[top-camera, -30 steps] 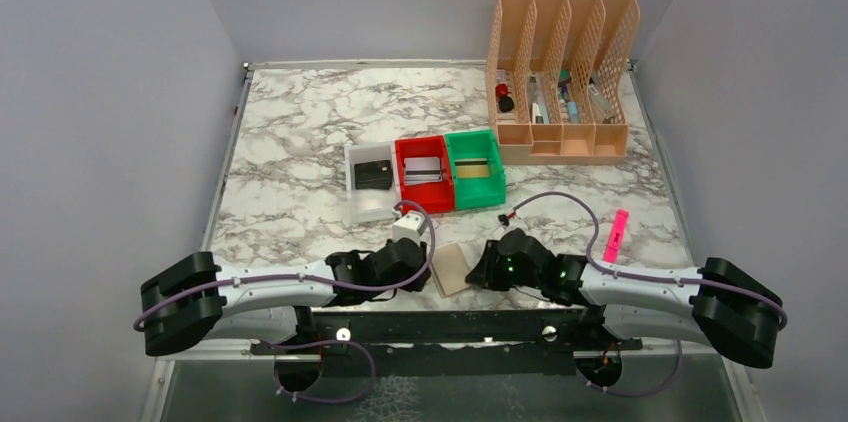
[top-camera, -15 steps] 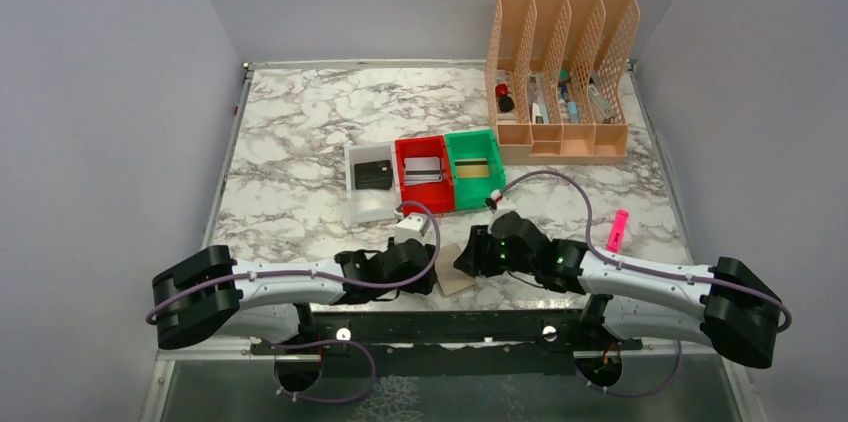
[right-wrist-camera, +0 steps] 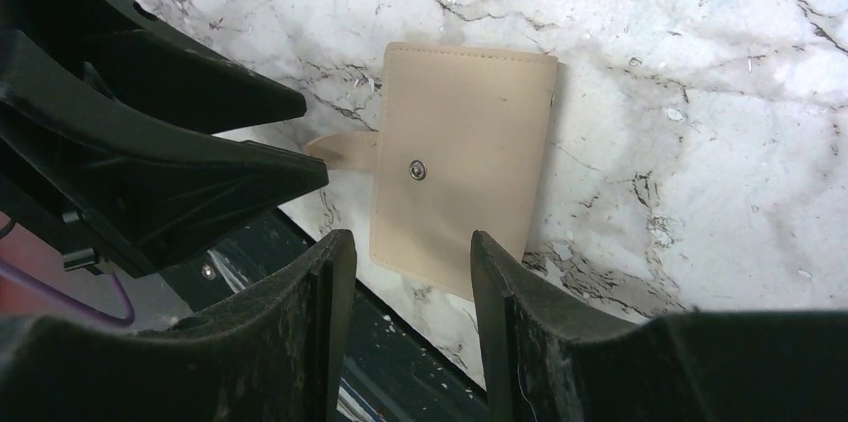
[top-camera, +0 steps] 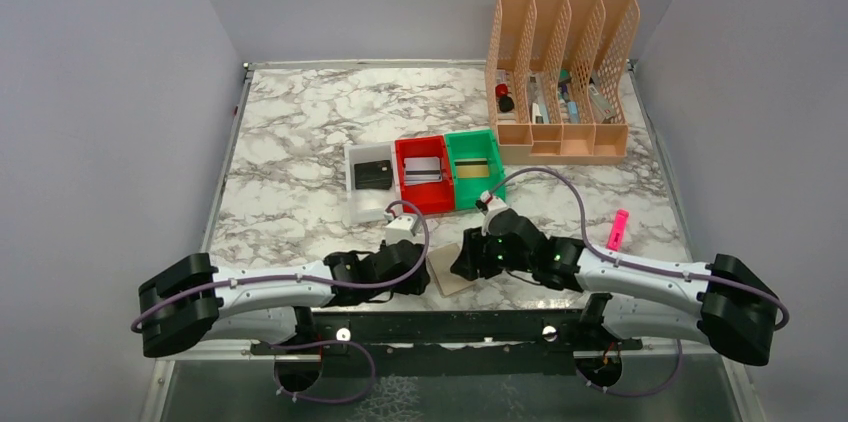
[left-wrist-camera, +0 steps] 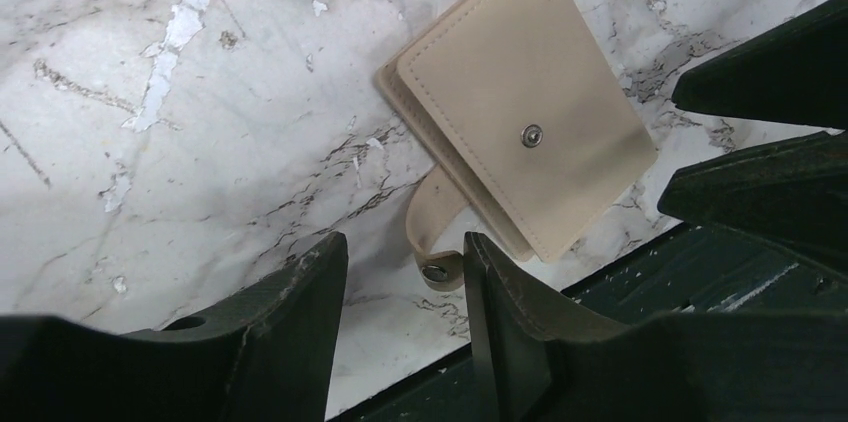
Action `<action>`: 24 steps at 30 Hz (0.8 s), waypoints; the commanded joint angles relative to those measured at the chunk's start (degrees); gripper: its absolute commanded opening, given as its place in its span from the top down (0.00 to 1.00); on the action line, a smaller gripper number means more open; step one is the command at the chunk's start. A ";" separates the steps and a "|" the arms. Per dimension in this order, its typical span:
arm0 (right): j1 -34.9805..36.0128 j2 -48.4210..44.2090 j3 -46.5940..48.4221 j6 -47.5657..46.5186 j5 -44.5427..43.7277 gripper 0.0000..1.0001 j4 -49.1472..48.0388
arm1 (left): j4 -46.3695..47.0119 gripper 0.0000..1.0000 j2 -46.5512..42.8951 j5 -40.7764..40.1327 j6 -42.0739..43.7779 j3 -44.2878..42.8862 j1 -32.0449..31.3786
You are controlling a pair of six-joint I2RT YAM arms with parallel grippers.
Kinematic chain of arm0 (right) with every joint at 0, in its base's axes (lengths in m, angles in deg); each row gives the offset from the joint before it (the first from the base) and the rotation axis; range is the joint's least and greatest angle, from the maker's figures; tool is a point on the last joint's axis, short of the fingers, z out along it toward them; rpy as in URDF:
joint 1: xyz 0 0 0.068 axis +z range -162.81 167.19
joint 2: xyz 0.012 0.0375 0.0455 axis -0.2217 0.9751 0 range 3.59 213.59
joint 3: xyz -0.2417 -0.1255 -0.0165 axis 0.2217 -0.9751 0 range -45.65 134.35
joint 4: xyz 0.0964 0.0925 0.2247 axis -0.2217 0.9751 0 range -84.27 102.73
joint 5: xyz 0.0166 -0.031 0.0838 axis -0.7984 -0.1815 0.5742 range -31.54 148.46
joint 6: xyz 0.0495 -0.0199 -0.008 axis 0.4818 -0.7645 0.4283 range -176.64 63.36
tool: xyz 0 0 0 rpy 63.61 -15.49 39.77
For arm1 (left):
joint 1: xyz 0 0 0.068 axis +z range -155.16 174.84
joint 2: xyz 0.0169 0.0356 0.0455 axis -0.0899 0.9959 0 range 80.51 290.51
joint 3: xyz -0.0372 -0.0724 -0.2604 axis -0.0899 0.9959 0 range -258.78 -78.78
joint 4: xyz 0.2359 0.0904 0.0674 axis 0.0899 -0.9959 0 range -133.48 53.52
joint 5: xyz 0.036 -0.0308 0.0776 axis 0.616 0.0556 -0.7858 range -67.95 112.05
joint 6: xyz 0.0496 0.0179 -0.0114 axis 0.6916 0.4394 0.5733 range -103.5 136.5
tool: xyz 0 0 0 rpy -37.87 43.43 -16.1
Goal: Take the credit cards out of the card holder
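Observation:
The tan card holder [top-camera: 447,278] lies folded flat near the table's front edge, between my two grippers. Its snap strap [left-wrist-camera: 435,264] hangs loose and curls toward the left gripper. The holder's snap button [right-wrist-camera: 417,171] faces up. My left gripper [left-wrist-camera: 405,277] is open, with only the strap's tip between its fingers. My right gripper [right-wrist-camera: 412,267] is open just above the holder's [right-wrist-camera: 465,172] near edge, gripping nothing. A black credit card [top-camera: 372,174] rests in the white tray [top-camera: 362,208], and a silvery one [top-camera: 423,171] in the red tray [top-camera: 431,201].
A green tray [top-camera: 480,194] beside the red one holds a gold card [top-camera: 474,168]. A peach file organiser [top-camera: 560,72] with small items stands at the back right. A pink marker [top-camera: 615,229] lies at the right. A black rail [top-camera: 450,322] runs along the front edge.
Both grippers have opened and let go of the card holder, which now lies flat on the table. The right gripper has moved left over it.

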 commanded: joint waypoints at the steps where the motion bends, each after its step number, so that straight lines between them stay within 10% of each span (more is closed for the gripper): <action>1: 0.01 1.40 2.25 -2.08 1.61 0.49 0.40 | -0.80 0.51 -3.06 -1.30 -1.56 2.69 -0.20; 24: -0.03 5.70 3.88 -2.80 5.42 0.49 -1.75 | 3.55 0.78 -0.82 -1.63 -2.15 3.50 -0.14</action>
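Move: The card holder's loose strap stands almost under my left hand's fingertips, about 1 cm back, 1 cm right and 1 cm down. The card holder's middle is some 6 cm to the right and 2 cm ahead of my left hand, 2 cm lower. From my right hand the card holder lies about 2 cm ahead, 1 cm left and 5 cm below, the strap some 6 cm left and level. The red tray stands roughly 21 cm beyond the holder's middle, 6 cm to its left. My left hand sinks about 1 cm to the strap, swinging 1 cm left and back again on the way, while its fingers close from half open to about a quarter, around the snap end of the strap. My right hand, its fingers staying half open, eases down about 1 cm towards the card holder, also edging a little left and then back. ##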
